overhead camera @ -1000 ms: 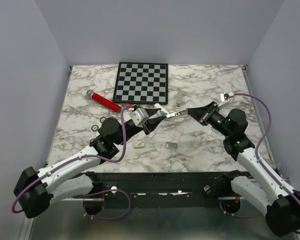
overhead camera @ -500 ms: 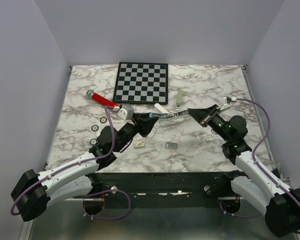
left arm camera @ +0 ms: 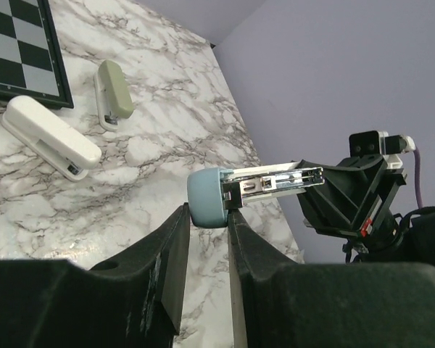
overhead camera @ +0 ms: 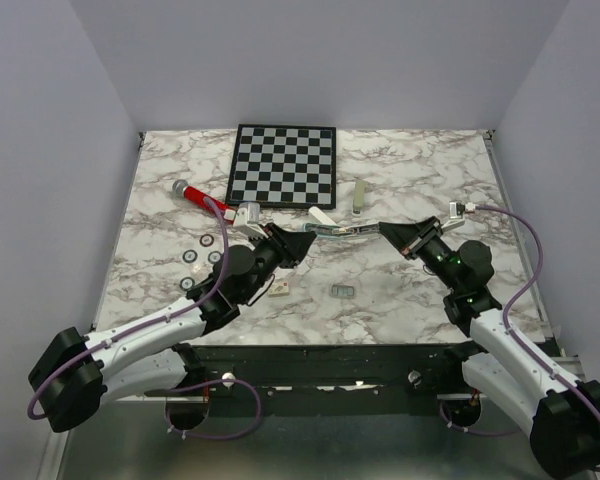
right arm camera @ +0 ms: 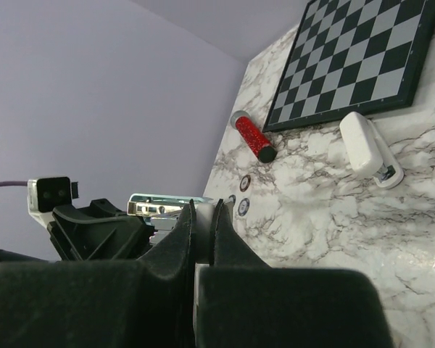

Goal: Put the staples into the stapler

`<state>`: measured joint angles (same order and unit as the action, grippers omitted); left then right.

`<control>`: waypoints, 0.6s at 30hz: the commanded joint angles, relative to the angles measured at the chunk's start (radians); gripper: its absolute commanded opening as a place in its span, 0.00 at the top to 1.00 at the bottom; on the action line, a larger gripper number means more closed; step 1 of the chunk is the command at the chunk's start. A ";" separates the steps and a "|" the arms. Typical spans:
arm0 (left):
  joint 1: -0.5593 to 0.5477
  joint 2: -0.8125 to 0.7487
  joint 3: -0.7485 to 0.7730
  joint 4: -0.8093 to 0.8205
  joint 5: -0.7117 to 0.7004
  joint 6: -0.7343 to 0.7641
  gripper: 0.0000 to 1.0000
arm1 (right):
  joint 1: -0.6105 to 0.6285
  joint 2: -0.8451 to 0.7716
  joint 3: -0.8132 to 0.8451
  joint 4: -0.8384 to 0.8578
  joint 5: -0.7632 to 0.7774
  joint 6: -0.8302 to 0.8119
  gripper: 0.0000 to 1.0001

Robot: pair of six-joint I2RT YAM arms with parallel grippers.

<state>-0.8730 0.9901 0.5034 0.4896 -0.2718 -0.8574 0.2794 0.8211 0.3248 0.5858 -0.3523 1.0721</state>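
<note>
The stapler (overhead camera: pixel 341 229), a chrome bar with a pale blue end, hangs above the table between my two grippers. My left gripper (overhead camera: pixel 302 243) is shut on its blue end, as the left wrist view shows (left arm camera: pixel 208 212), with the open metal channel (left arm camera: pixel 275 181) pointing away. My right gripper (overhead camera: pixel 387 231) is shut on the other end; in the right wrist view (right arm camera: pixel 203 206) the fingers pinch a pale part of it. The staples (overhead camera: pixel 342 291), a small grey block, lie on the marble below the stapler, apart from both grippers.
A chessboard (overhead camera: pixel 284 163) lies at the back. A white stapler (overhead camera: pixel 323 217) and a green one (overhead camera: pixel 359 197) lie behind the held stapler. A red cylinder (overhead camera: pixel 210 201) and several round chips (overhead camera: pixel 209 241) are on the left. A small white block (overhead camera: pixel 278 289) lies left of the staples.
Both grippers kept hold of the stapler. The left wrist sank and turned; the right arm sank and shifted a little. The stapler now lies flatter. The staples have not moved.
</note>
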 commanded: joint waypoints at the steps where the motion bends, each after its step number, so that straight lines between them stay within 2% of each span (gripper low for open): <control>1: 0.032 0.045 -0.009 -0.218 -0.207 -0.055 1.00 | -0.011 -0.031 0.034 0.194 -0.036 0.036 0.99; 2: 0.032 0.041 -0.009 -0.176 -0.193 -0.042 0.97 | -0.013 -0.030 0.043 0.172 -0.037 0.022 0.99; 3: 0.034 0.038 -0.015 -0.146 -0.182 0.002 0.86 | -0.011 -0.028 0.055 0.142 -0.049 -0.027 0.99; 4: 0.032 0.024 -0.016 -0.120 -0.176 0.021 0.83 | -0.013 -0.027 0.086 0.058 -0.048 -0.049 0.99; 8: 0.032 -0.007 -0.002 -0.031 -0.110 0.125 0.68 | -0.011 -0.019 0.117 -0.058 -0.027 -0.118 0.99; 9: 0.034 -0.013 0.006 -0.008 -0.075 0.145 0.61 | -0.013 -0.019 0.120 -0.082 -0.014 -0.141 0.99; 18: 0.032 -0.123 -0.015 0.009 0.055 0.251 0.31 | -0.011 -0.028 0.152 -0.262 0.134 -0.176 0.99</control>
<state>-0.8501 0.9234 0.5129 0.4988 -0.2516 -0.6872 0.2749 0.8116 0.4282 0.3935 -0.3016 0.9138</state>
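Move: The blue stapler bridges the two hands: the left fingers are around its blue front end, with its middle some 6 cm to their right and 1 cm ahead, and the right hand grips the far end, its middle about 7 cm to that hand's left and level fore and aft. From the left hand, the white stapler lies about 13 cm ahead, 3 cm right and 20 cm below; at that same depth are the green stapler, 21 cm ahead and 12 cm right, and the grey pack, 4 cm back and 8 cm right. After dipping about half a centimetre at the blue end, the left hand spreads its fingers from roughly a third to nearly two-thirds open and lets go, rising about 3 cm from its low point while easing 1.5 cm left, away from the stapler, and tipping up some 10 degrees. The right hand keeps its closed grip on the other end, drifts about 1 cm forward and 1 cm right, and rolls roughly 10 degrees so that its left side sinks. ##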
